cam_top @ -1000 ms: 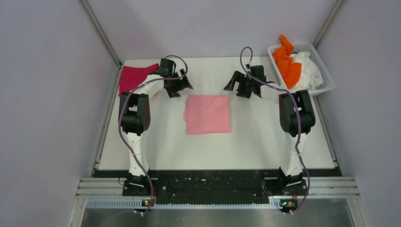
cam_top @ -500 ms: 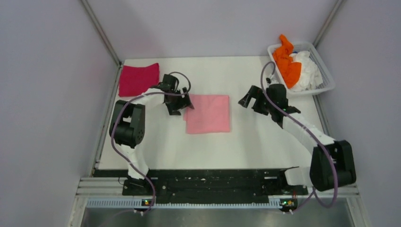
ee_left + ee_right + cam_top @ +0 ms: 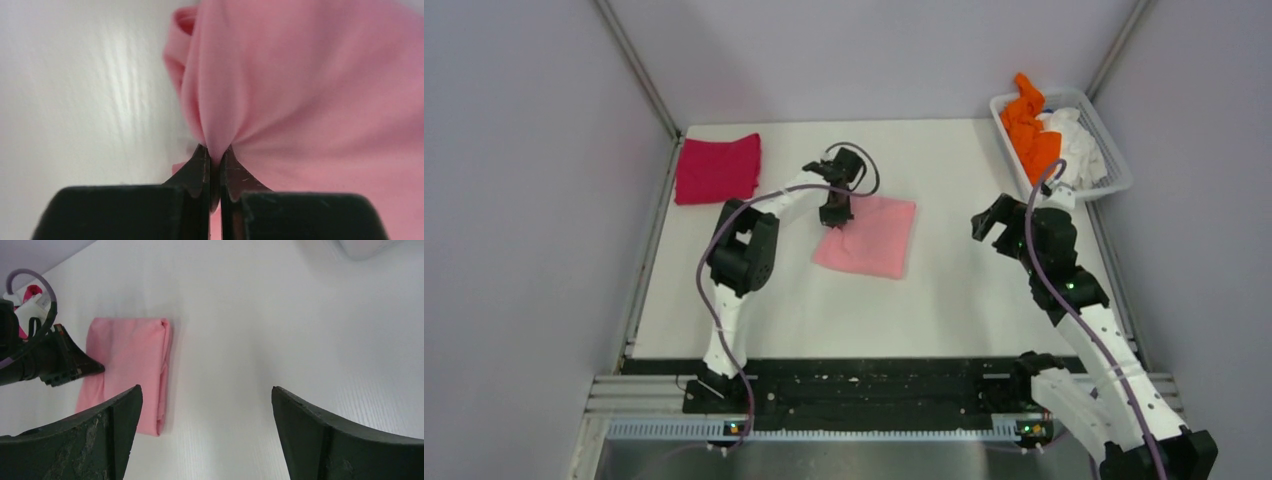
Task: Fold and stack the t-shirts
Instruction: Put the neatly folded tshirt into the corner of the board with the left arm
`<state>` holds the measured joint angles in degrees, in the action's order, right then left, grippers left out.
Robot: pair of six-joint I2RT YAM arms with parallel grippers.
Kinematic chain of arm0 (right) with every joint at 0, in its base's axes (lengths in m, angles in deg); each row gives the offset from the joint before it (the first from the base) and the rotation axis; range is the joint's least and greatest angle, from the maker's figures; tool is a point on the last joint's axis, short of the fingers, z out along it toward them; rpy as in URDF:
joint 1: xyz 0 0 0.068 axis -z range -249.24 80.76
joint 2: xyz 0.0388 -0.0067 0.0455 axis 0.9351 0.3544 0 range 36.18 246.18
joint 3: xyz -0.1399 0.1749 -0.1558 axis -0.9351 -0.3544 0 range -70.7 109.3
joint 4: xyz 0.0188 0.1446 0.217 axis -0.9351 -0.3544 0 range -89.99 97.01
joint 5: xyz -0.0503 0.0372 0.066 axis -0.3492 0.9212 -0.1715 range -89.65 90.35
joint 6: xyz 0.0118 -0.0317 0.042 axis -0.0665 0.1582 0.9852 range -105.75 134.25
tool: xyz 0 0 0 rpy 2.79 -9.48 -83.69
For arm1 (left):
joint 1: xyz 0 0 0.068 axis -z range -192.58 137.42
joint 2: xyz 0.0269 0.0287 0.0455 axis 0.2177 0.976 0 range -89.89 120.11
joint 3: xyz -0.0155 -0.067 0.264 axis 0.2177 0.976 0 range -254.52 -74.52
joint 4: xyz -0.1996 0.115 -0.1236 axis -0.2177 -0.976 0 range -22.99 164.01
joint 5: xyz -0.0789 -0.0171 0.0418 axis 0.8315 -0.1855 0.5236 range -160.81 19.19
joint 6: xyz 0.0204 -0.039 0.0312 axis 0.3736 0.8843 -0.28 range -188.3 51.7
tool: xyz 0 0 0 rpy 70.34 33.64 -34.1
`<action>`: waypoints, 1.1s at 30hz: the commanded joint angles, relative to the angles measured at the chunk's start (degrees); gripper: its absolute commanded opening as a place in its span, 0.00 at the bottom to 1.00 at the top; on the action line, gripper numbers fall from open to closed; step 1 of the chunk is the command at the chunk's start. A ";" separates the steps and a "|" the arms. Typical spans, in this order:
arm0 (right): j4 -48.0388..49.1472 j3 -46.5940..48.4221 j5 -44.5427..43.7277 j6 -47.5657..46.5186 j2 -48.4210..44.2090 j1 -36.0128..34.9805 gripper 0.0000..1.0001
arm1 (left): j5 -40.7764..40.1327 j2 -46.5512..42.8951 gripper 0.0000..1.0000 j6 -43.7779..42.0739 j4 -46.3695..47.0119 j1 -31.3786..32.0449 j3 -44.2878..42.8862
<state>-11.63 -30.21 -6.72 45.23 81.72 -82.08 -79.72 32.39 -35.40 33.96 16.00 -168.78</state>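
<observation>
The folded light pink t-shirt [image 3: 872, 236] lies mid-table, turned askew. My left gripper [image 3: 836, 216] is shut on its left far corner; in the left wrist view the pink cloth [image 3: 300, 90] bunches into the closed jaws [image 3: 214, 155]. The folded magenta-red t-shirt [image 3: 716, 168] lies at the far left of the table. The orange t-shirt [image 3: 1030, 130] and white t-shirt [image 3: 1072, 148] are bundled in the basket. My right gripper [image 3: 994, 222] is open and empty to the right of the pink shirt, which shows in the right wrist view [image 3: 131, 365].
The white slatted basket [image 3: 1114, 172] stands at the far right corner. Grey walls enclose the table [image 3: 944, 300] on three sides. The black rail with the arm bases runs along the near edge.
My left gripper has closed on the pink shirt's corner and dragged it right, turning it askew. My right arm has drawn back to the right and nearer, gripper open.
</observation>
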 commanded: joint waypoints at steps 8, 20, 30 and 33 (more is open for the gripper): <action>-3.17 -0.32 -4.95 -3.60 -2.43 0.24 0.99 | -43.80 7.10 0.00 -29.44 -0.72 -3.89 -20.58; -2.82 -1.20 -5.78 -4.17 -1.12 0.26 0.99 | -45.43 3.22 0.00 -46.73 12.02 -12.68 -26.00; -2.87 -0.95 -5.56 -4.14 -0.89 0.26 0.99 | -45.09 -1.11 0.00 -52.12 16.05 -16.09 -29.10; -2.91 -0.94 -5.43 -4.04 -0.93 0.22 0.99 | -45.14 -2.60 0.00 -51.10 15.54 -16.07 -29.89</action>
<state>-15.43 -31.76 -11.64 41.75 80.78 -82.08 -122.80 37.02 -85.38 45.30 0.37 -194.75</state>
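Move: The left hand already has the left edge of the pink t-shirt pinched close to the board, with the shirt's middle about 7 cm to its right and 4 cm back. The folded red t-shirt is the goal, some 26 cm to the left and 14 cm ahead at about finger height; the board's far left corner is about 35 cm left and 25 cm ahead. From the right hand, the red t-shirt lies about 55 cm left, 25 cm ahead and 19 cm below. Keeping its pinch on the pink t-shirt's edge, the left hand carries the shirt left and forward, low at first, then climbing steeply towards and above the red t-shirt: some 24 cm left, 20 cm up and 15 cm forward, slowing sideways at the end. Its left side rolls up about 50 degrees, swinging the fingers out leftward. The right hand, open and empty, eases slightly right and down. ##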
